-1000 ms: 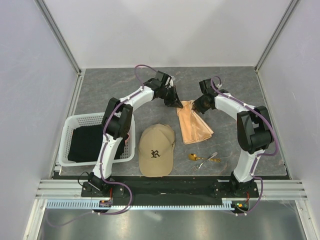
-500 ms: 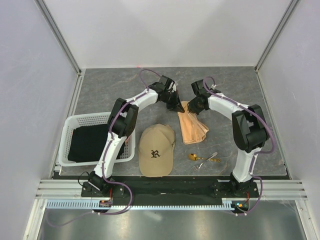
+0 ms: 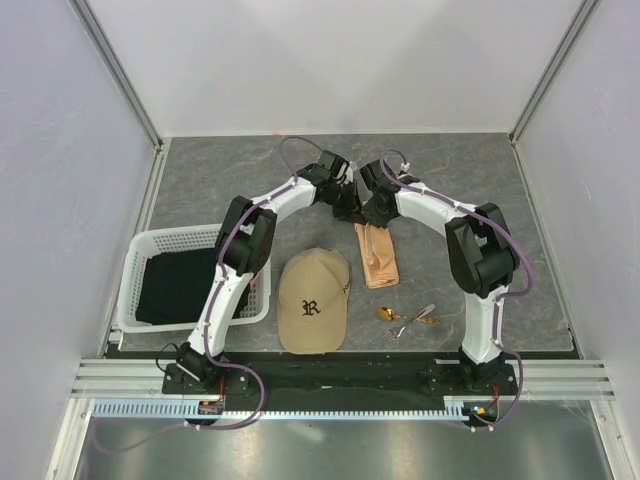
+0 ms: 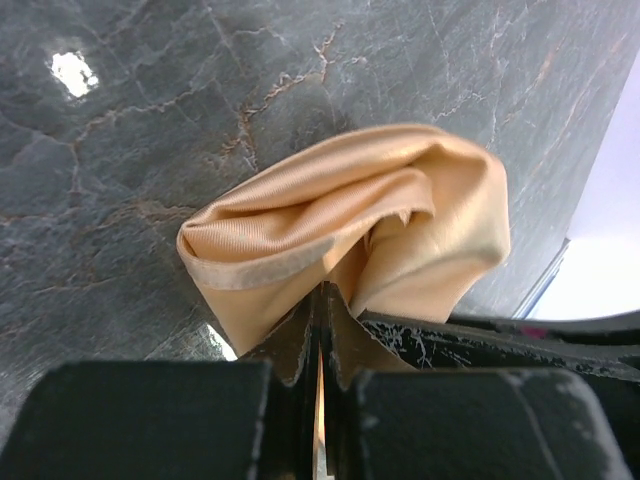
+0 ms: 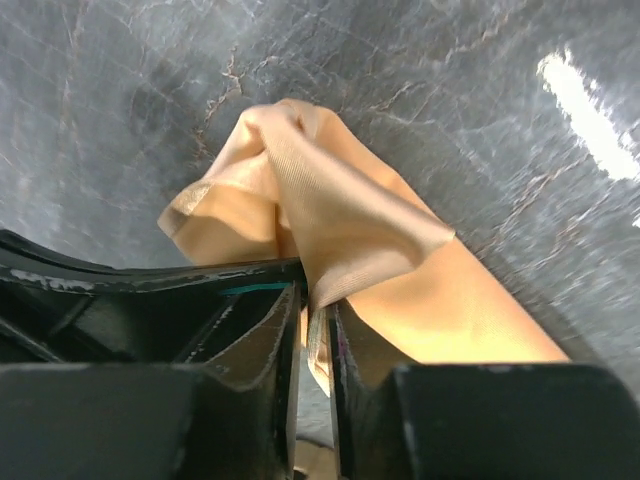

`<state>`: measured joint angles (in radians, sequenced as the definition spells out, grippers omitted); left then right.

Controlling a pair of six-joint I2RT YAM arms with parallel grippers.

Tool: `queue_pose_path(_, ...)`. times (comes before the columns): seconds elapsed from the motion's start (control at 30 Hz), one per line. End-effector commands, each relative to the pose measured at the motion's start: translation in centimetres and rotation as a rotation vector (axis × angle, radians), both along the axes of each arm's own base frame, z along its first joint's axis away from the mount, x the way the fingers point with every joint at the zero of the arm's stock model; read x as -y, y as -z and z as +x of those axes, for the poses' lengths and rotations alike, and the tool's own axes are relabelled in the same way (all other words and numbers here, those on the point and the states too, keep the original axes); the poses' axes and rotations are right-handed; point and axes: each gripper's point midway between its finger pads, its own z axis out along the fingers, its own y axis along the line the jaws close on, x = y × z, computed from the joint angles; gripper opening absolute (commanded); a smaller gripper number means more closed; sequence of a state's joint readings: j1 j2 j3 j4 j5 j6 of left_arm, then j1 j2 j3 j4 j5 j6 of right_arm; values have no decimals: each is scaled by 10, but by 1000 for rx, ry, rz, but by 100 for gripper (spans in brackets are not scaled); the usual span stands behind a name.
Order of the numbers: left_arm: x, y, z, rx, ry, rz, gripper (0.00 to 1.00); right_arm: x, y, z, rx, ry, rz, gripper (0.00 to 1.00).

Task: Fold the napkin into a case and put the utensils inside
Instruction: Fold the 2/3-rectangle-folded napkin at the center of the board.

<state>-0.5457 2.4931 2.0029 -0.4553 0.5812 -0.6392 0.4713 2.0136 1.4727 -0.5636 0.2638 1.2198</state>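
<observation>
The peach-orange napkin [image 3: 377, 256] lies as a narrow folded strip behind the cap, its far end bunched up between both grippers. My left gripper [image 3: 349, 207] is shut on a napkin [image 4: 350, 215] corner, its tips [image 4: 322, 292] pressed together. Close beside it on the right, my right gripper [image 3: 378, 212] has its jaws slightly apart. In the right wrist view a napkin [image 5: 345, 205] edge hangs loosely between them [image 5: 314, 300], with a gap on its left side. The utensils [image 3: 406, 318], a gold spoon and silvery pieces, lie at the front right.
A tan baseball cap [image 3: 313, 298] sits in front of the napkin. A white basket [image 3: 143, 247] holding a black cloth [image 3: 185, 283] stands at the left. White walls enclose the grey marbled table [image 3: 220, 175].
My right gripper has swung left to the left gripper, carrying the napkin's right side over. The cloth has narrowed from a wide shape to a strip. The right jaws have parted slightly.
</observation>
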Motion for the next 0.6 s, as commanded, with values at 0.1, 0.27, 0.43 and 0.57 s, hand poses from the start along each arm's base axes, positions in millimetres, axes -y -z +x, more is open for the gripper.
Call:
queue_pose_path(0.1, -17, -28, -1, 80, 62, 30, 2, 7, -12, -6, 4, -320, -146, 37)
queue_pose_path(0.27, -14, -59, -4, 72, 73, -45, 18, 8, -42, -5, 81, -478, -187, 55)
queue_pose_path(0.43, -15, -100, -6, 81, 75, -122, 30, 8, -50, -3, 94, -514, -63, 69)
queue_pose_path(0.57, -21, -120, -9, 92, 64, -139, 34, 2, -43, 3, 119, -537, 38, 70)
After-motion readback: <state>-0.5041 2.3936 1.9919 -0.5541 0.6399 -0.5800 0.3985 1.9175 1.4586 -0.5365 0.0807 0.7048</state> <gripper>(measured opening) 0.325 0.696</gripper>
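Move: The folded napkin runs back towards the robot from the fingertips: its middle lies some 7 cm back and 4 cm right of the left hand, and about 7 cm back and 1 cm right of the right hand, a couple of centimetres below both. The cap sits some 18 cm back and 10 cm left of the left hand. The spoon and fork lie roughly 22 cm back and 9 cm right of the right hand. Backing off upward, both hands leave the far end of the napkin. The right hand's already parting fingers spread wide and let go of the folded-over flap while the hand turns about 25 degrees counter-clockwise, drifts slightly back, then lifts some 3.5 cm and eases right. The left hand slides about 2 cm left with its tips low at the cloth, partly opens its shut fingers, then rises some 4.5 cm clear. ##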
